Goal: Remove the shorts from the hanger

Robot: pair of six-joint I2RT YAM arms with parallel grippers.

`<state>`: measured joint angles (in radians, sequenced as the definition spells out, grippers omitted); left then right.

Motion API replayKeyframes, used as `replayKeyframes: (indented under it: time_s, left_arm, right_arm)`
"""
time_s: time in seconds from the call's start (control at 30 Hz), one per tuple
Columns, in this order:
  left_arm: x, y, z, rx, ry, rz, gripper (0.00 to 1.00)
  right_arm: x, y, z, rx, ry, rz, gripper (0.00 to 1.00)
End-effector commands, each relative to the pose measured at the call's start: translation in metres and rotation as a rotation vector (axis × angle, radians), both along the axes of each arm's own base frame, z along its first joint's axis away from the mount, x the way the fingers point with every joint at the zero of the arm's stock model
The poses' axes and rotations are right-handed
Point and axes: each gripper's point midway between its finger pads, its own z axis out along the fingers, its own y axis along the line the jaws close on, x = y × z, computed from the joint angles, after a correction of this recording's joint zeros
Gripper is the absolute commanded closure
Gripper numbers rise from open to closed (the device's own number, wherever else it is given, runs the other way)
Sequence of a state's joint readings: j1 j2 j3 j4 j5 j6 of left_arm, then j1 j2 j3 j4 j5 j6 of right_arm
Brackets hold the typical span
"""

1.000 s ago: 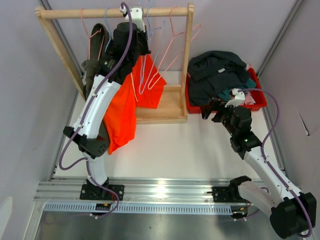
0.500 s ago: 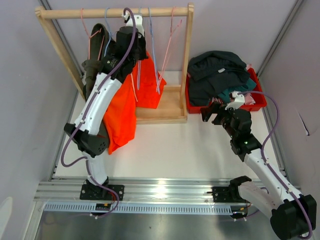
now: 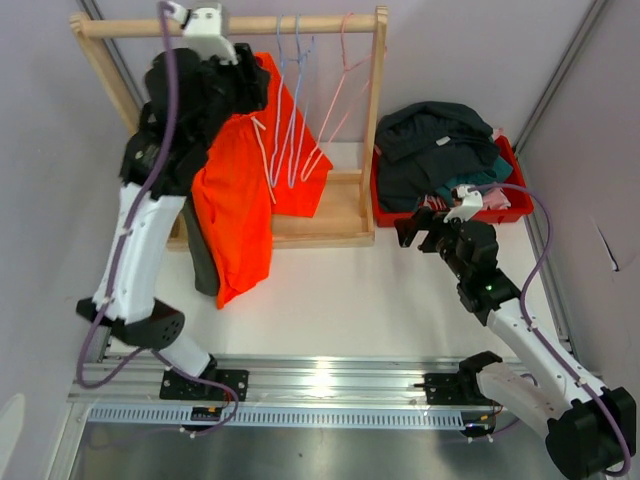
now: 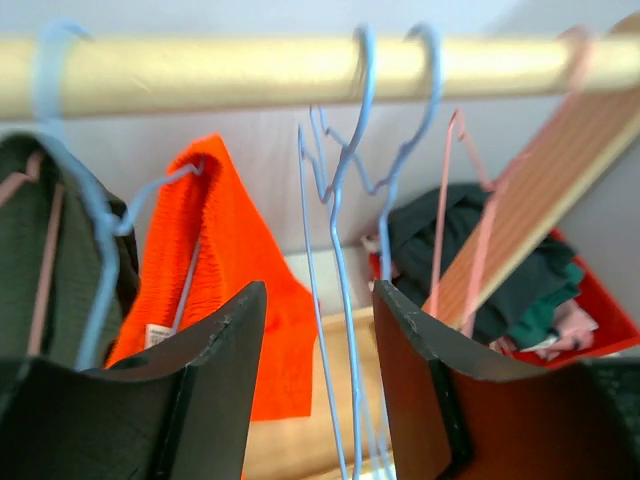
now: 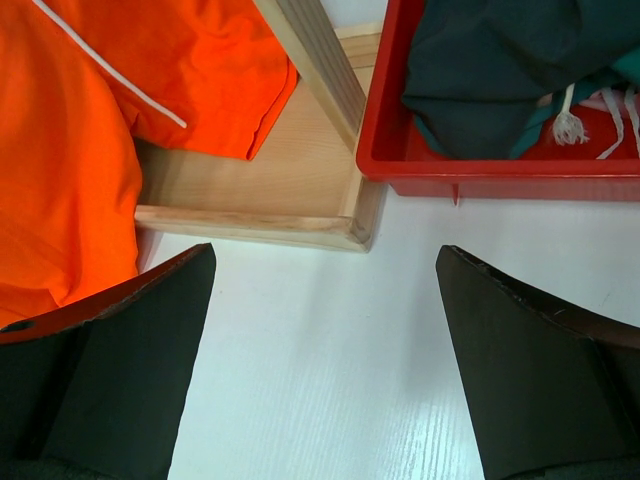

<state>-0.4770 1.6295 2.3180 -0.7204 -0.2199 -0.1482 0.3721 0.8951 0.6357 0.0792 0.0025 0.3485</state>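
The orange shorts (image 3: 240,200) hang on a blue hanger from the wooden rod (image 3: 300,24). They also show in the left wrist view (image 4: 215,260) and the right wrist view (image 5: 80,150). The olive-green shorts (image 3: 200,262) hang at the left, mostly hidden by my left arm; the left wrist view shows them too (image 4: 30,250). My left gripper (image 3: 245,90) is open just below the rod, with empty blue hangers (image 4: 340,250) between its jaws (image 4: 315,290). Navy shorts (image 3: 430,140) and teal shorts (image 3: 470,185) lie in the red bin (image 3: 520,195). My right gripper (image 3: 415,228) is open and empty above the table (image 5: 325,255).
Several empty pink and blue hangers (image 3: 300,110) hang on the rod right of the orange shorts. The rack's wooden base (image 5: 250,190) and right post (image 3: 375,120) stand beside the red bin (image 5: 400,170). White table (image 3: 340,300) lies in front of the rack.
My left arm has risen and swung left up to the rod, leaving the orange shorts more exposed. The empty hangers have swung. My right gripper has edged left, away from the bin.
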Motion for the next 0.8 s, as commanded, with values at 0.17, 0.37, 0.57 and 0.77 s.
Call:
replayKeyframes:
  time_s: [0.17,0.37,0.57,0.77]
  left_arm:
    - [-0.065,0.052,0.037,0.004,-0.116,0.064,0.39]
    - [-0.053,0.074,0.007,0.057,-0.058,0.134,0.31]
    - [-0.033,0.09,-0.006,0.05,-0.034,0.17,0.26]
    - [-0.009,0.096,-0.023,0.048,0.002,0.169,0.2]
  right_arm:
    - [-0.002,0.003,0.009,0.015,-0.032,-0.013,0.01]
    - [-0.005,0.003,0.007,-0.002,-0.025,-0.009,0.01]
    - [-0.006,0.002,0.004,-0.016,-0.017,-0.009,0.01]
    - [-0.006,0.0,0.002,-0.027,-0.016,-0.015,0.01]
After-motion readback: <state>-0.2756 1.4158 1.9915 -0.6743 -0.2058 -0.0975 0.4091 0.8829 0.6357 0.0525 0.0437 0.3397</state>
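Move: The neck of the blue hanger holding the orange shorts lies about 10 cm left of the left hand, some 9 cm ahead and 8 cm below it. Level with that neck along the rail, the pink hanger with the olive shorts hangs roughly 9 cm farther left; the nearest empty blue hanger is about 4 cm right of the hand and 8 cm ahead. From the right hand the orange shorts' hanger is some 42 cm left, 16 cm ahead and 20 cm higher. The left hand, empty, swings left along the rail in an arc, away from the empty blue hangers and towards the orange shorts' blue hanger: first back about 8 cm while rising some 5 cm, then forward again nearly as far while sinking about 9 cm, and still going left to end about 9 cm left of its start. On the way it turns roughly 10 degrees counter-clockwise and its half-open fingers spread wider, ending with that hanger's stem ahead between them, not yet gripped. ##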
